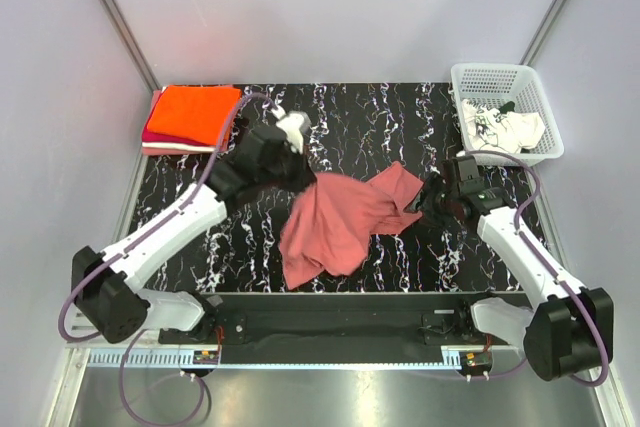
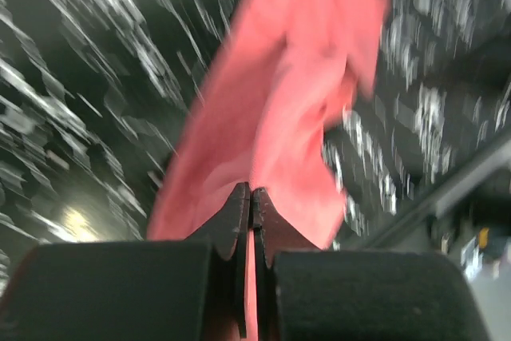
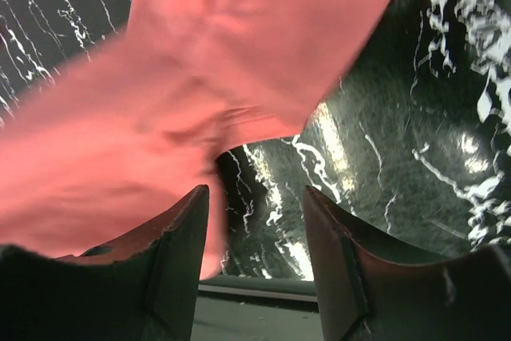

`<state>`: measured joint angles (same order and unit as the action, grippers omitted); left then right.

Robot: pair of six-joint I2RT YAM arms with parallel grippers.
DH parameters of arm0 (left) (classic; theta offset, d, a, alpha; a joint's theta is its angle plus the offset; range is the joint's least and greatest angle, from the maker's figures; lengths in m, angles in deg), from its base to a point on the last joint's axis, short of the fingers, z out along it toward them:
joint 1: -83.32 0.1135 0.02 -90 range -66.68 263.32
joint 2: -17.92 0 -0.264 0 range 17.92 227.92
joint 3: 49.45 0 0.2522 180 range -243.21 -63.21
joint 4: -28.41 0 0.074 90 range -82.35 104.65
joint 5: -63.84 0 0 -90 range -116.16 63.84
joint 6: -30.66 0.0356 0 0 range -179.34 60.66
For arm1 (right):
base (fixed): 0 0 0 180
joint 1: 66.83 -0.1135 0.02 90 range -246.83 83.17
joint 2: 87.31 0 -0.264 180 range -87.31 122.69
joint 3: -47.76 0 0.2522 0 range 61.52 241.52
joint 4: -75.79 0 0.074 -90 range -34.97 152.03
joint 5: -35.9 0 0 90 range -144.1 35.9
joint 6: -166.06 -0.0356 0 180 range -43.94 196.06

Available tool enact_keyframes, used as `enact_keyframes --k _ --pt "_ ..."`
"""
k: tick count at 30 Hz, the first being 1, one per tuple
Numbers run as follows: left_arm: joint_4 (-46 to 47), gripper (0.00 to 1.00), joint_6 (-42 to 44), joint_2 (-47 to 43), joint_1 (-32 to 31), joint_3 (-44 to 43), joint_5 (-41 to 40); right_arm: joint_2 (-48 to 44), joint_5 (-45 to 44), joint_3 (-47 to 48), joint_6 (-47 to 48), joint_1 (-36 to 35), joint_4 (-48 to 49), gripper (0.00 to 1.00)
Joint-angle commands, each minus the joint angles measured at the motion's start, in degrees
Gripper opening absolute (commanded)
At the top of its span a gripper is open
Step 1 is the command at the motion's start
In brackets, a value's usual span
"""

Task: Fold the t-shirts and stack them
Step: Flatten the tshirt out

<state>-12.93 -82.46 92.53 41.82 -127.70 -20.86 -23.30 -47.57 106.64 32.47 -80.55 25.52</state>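
A dusty rose-red t-shirt [image 1: 345,219] lies crumpled on the black marbled table [image 1: 400,127]. My left gripper [image 1: 306,180] is shut on its upper left edge; in the left wrist view the jaws [image 2: 251,197] meet with a strip of that t-shirt [image 2: 279,101] pinched between them. My right gripper [image 1: 418,203] stands open at the t-shirt's right corner. In the right wrist view the cloth [image 3: 200,77] hangs just ahead of that gripper [image 3: 255,197] and brushes the left finger [image 3: 180,237]. The gap between the fingers shows mostly bare table.
A folded orange t-shirt [image 1: 195,112] rests on a magenta one [image 1: 152,134] at the back left corner. The white mesh basket [image 1: 490,75] at the back right holds a white t-shirt with black print [image 1: 500,129]. Grey walls enclose the table.
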Motion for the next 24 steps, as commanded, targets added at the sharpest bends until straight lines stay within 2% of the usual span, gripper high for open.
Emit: enact_keyframes --k 1,5,6,8,11,18,24 --pt "-2.84 0.00 4.31 1.32 4.22 -2.58 2.69 0.67 -2.56 2.60 7.10 -0.17 2.41 0.57" --pt "-1.79 0.00 5.01 3.26 7.91 -0.11 2.87 4.80 -6.17 3.92 8.35 -4.11 1.71 0.56" --pt "-1.78 0.00 5.01 4.57 10.44 -0.11 3.66 5.68 -9.83 4.18 8.35 -5.87 1.71 0.56" --pt "-1.69 0.00 4.92 7.37 14.57 -1.25 7.87 8.84 -13.18 5.76 8.70 -10.44 1.71 0.56" --pt "-2.13 0.01 5.53 11.33 17.58 -4.58 10.87 14.54 -17.23 8.74 9.67 -15.10 1.97 0.56" --pt "-6.44 0.00 7.55 18.02 18.56 -13.28 8.24 23.26 -24.72 13.41 14.75 -19.59 3.90 0.61" --pt "-6.70 0.00 8.08 19.96 19.70 -14.61 8.58 30.82 -26.47 14.90 16.88 -22.23 4.79 0.59"
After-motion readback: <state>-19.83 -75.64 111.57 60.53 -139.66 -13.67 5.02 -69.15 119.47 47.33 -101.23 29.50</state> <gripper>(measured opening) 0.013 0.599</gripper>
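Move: The t-shirt's upper edge is already pinched in the left hand, raised some 18 cm off the table; the bare spot it is carried to lies about 10 cm ahead, 7 cm left and 16 cm below, with the orange stack roughly 24 cm ahead and 30 cm left of the hand. For the open right hand, the near edge of the shirt's right end is about 3 cm ahead, 7 cm left and 9 cm down; the white basket stands some 26 cm ahead and 22 cm right. The pink t-shirt stays pinched in the left fingers and is drawn about 10 cm forward and 7 cm left, first slightly up, then down towards the table, easing up a little last. The right hand, fingers still parted, sinks about 6 cm and goes 5 cm left and a little forward over the shirt's right end, rolling its left side down and turning counter-clockwise. ##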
